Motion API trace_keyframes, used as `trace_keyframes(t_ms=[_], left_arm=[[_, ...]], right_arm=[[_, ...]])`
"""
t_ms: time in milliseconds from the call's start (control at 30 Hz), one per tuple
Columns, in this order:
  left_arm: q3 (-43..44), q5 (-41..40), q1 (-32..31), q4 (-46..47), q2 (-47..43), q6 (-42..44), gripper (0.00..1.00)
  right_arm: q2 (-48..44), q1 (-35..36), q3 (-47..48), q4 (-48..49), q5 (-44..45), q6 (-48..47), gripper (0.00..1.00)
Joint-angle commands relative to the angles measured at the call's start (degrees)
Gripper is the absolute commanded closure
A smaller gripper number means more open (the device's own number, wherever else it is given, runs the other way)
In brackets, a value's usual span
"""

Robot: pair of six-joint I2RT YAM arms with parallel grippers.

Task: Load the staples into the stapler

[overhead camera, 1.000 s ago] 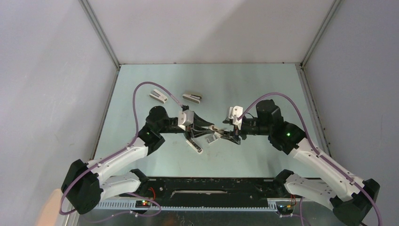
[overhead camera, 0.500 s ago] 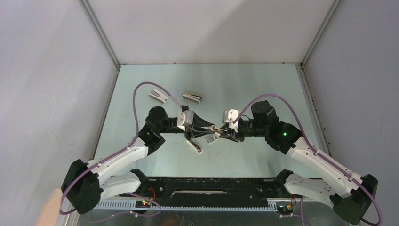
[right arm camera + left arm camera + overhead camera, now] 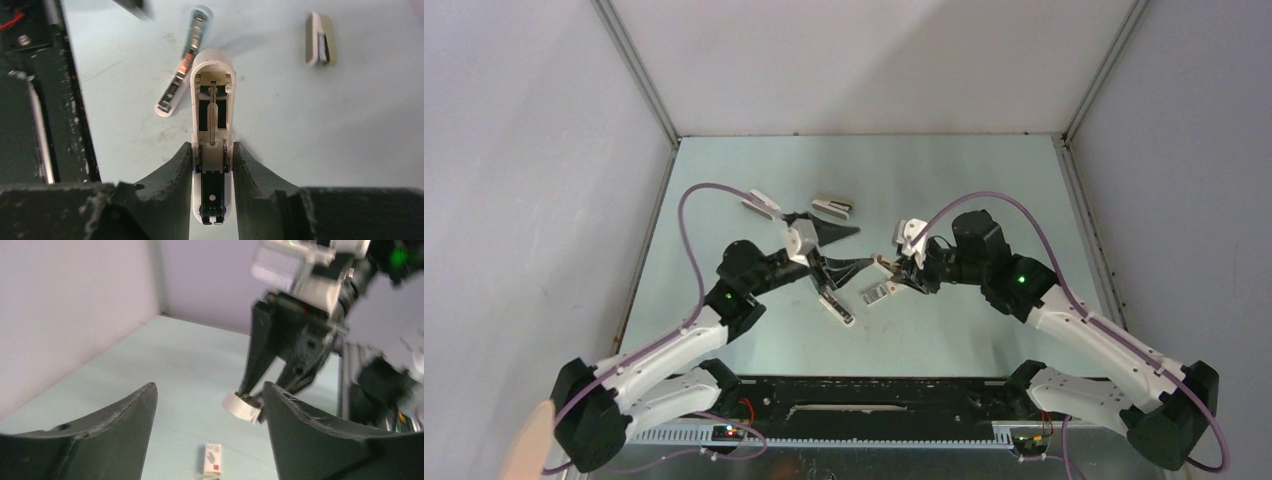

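Note:
The stapler (image 3: 835,303), slim, pale bluish-white with silvery metal, lies on the table left of centre; the right wrist view shows the stapler (image 3: 182,70) lying free. The staples (image 3: 876,293), a small white box with a grey tray, rest just right of it, and the staples (image 3: 212,459) sit below my left gripper. My right gripper (image 3: 212,146) is shut on a small white stub (image 3: 212,100) with a spring and dark metal channel inside. It hangs above the table as a white stub (image 3: 241,407). My left gripper (image 3: 209,386) is open, empty and apart from it.
Two stubby wedge-shaped staplers (image 3: 761,203) (image 3: 832,207) lie behind the left gripper (image 3: 862,246); one wedge (image 3: 314,40) appears in the right wrist view. The black base rail (image 3: 854,400) runs along the near edge. Grey walls enclose the pale green table (image 3: 964,180).
My right gripper closed on the white stub that the left gripper was holding. The left gripper then opened, let go and drew back towards the rear left.

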Motion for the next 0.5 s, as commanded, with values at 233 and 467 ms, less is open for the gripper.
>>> trace_keyframes(t_ms=[233, 467], left_arm=[[15.77, -49.41, 0.12, -49.57, -18.11, -17.44, 0.0], [19.94, -51.93, 0.15, -66.56, -22.33, -14.56, 0.0]], right_arm=[[11.25, -4.35, 1.71, 16.51, 33.65, 29.35, 1.0], [21.62, -6.14, 3.61, 19.28, 39.01, 40.78, 1.0]])
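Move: The right hand already holds the opened stapler, whose middle is about 3 cm to its left; from the left hand, that stapler is roughly 5 cm right, 2 cm back and 7 cm lower. From the right hand, the staple box on the table is some 4 cm ahead, level sideways and 20 cm below; the unfolded stapler is 3 cm ahead and 13 cm left, and the closed stapler 22 cm ahead and 13 cm left. The left hand, already off the stapler, opens fully and backs away to its left by about 14 cm, rising some 6 cm and swinging counter-clockwise until its fingers point mostly forward. The right hand keeps its pinch on the stapler and carries it forward about 12 cm over open table, drifting right and sinking, while turning clockwise about 45 degrees. ##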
